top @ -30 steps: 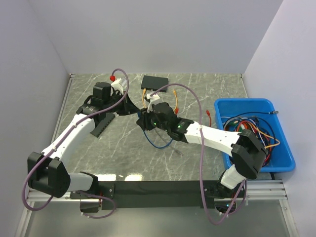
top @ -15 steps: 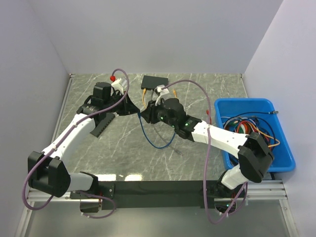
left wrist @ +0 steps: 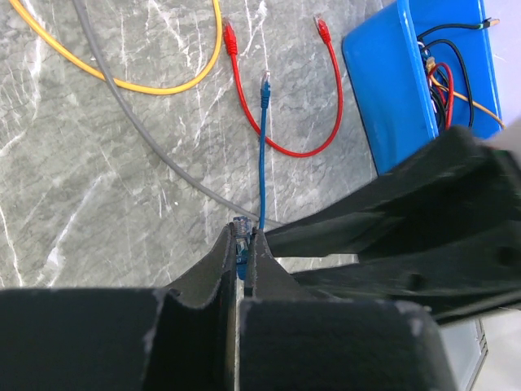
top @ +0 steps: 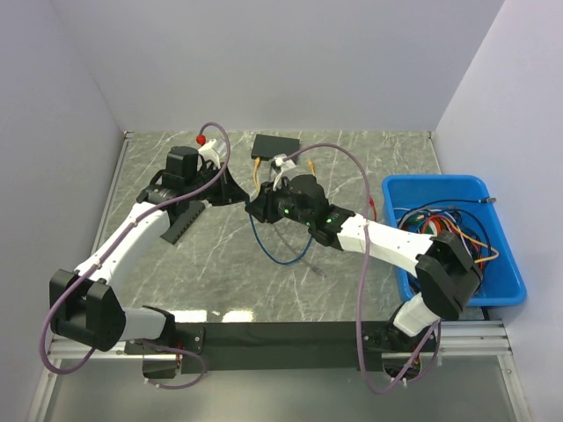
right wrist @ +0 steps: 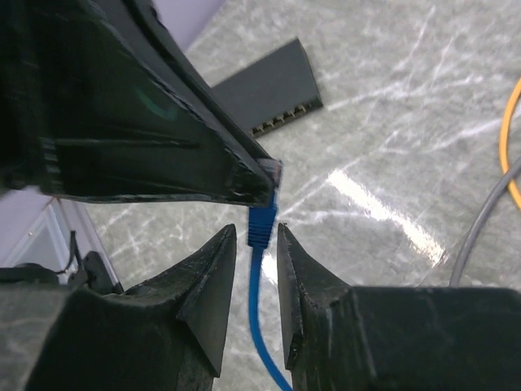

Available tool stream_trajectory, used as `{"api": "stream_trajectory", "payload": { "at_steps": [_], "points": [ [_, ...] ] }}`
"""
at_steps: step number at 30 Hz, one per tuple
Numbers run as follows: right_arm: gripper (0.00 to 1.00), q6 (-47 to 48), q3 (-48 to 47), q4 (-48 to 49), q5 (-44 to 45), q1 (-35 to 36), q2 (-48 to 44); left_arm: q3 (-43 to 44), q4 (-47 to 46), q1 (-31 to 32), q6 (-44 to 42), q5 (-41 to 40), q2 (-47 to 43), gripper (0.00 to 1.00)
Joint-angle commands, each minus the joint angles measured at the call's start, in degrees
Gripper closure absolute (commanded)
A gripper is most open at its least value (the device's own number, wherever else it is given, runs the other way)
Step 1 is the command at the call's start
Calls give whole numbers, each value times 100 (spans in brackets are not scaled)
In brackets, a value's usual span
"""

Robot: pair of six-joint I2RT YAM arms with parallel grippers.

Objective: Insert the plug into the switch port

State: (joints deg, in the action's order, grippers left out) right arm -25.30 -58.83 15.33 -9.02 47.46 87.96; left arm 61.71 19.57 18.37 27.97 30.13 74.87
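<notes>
The black switch lies flat at the back of the table. My left gripper is shut on the blue cable's plug, held above the table in front of the switch. The blue cable hangs down from it and loops on the table. My right gripper meets the left gripper tip to tip. Its jaws stand open on either side of the plug's blue boot, with a narrow gap on each side.
A blue bin of tangled cables stands at the right. A red cable, a yellow cable and a grey cable lie on the marble table between the switch and the bin.
My right gripper rose a little and turned at the left gripper's tip, and its jaws narrowed around the blue cable. The left arm has not moved.
</notes>
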Motion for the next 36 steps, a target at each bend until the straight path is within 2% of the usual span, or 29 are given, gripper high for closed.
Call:
{"api": "stream_trajectory", "payload": {
  "at_steps": [1, 8, 15, 28, 31, 32, 36],
  "points": [
    [66, 16, -199, 76, -83, -26, 177, 34, -120, 17, -19, 37, 10, 100],
    [73, 34, -243, 49, -30, -18, 221, 34, -112, 17, -19, 11, 10, 100],
    [67, 34, -120, 163, 5, -18, 11, 51, -94, 17, -28, -25, 19, 100],
    [67, 16, -32, 286, 49, -18, -95, 43, -85, 26, -19, -25, 28, 100],
    [72, 8, -32, 286, 49, -18, -60, 43, -94, 17, -28, -33, 19, 100],
    [79, 16, -41, 277, 49, -26, -60, 43, -85, 17, -28, -33, 27, 100],
    [91, 16, -67, 260, 58, -18, -16, 51, -76, 17, -28, -34, 27, 99]
  ]
}}
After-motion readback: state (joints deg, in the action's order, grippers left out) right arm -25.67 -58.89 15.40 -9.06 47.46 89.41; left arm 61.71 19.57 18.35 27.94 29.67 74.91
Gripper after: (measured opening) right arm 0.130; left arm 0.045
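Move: The blue plug is gripped at its clear head between the left fingertips, its middle about 1 cm below the left hand point. From the right hand it is some 1 cm to the left and 1 cm down, level with it fore and aft. About 18 cm below the right hand on the table, the switch with open ports lies some 18 cm left and about level fore and aft, and the cabled switch about 21 cm ahead and 6 cm right. With its fingers about a third open around the line of the blue cable, the right hand dips nearly 2 cm, pauses, then eases back up a little, ending about 1 cm lower just under the left fingertips. There its fingers close most of the way and pinch the lower end of the plug's blue boot, while the left hand stays put and keeps its grip on the plug's clear head. ##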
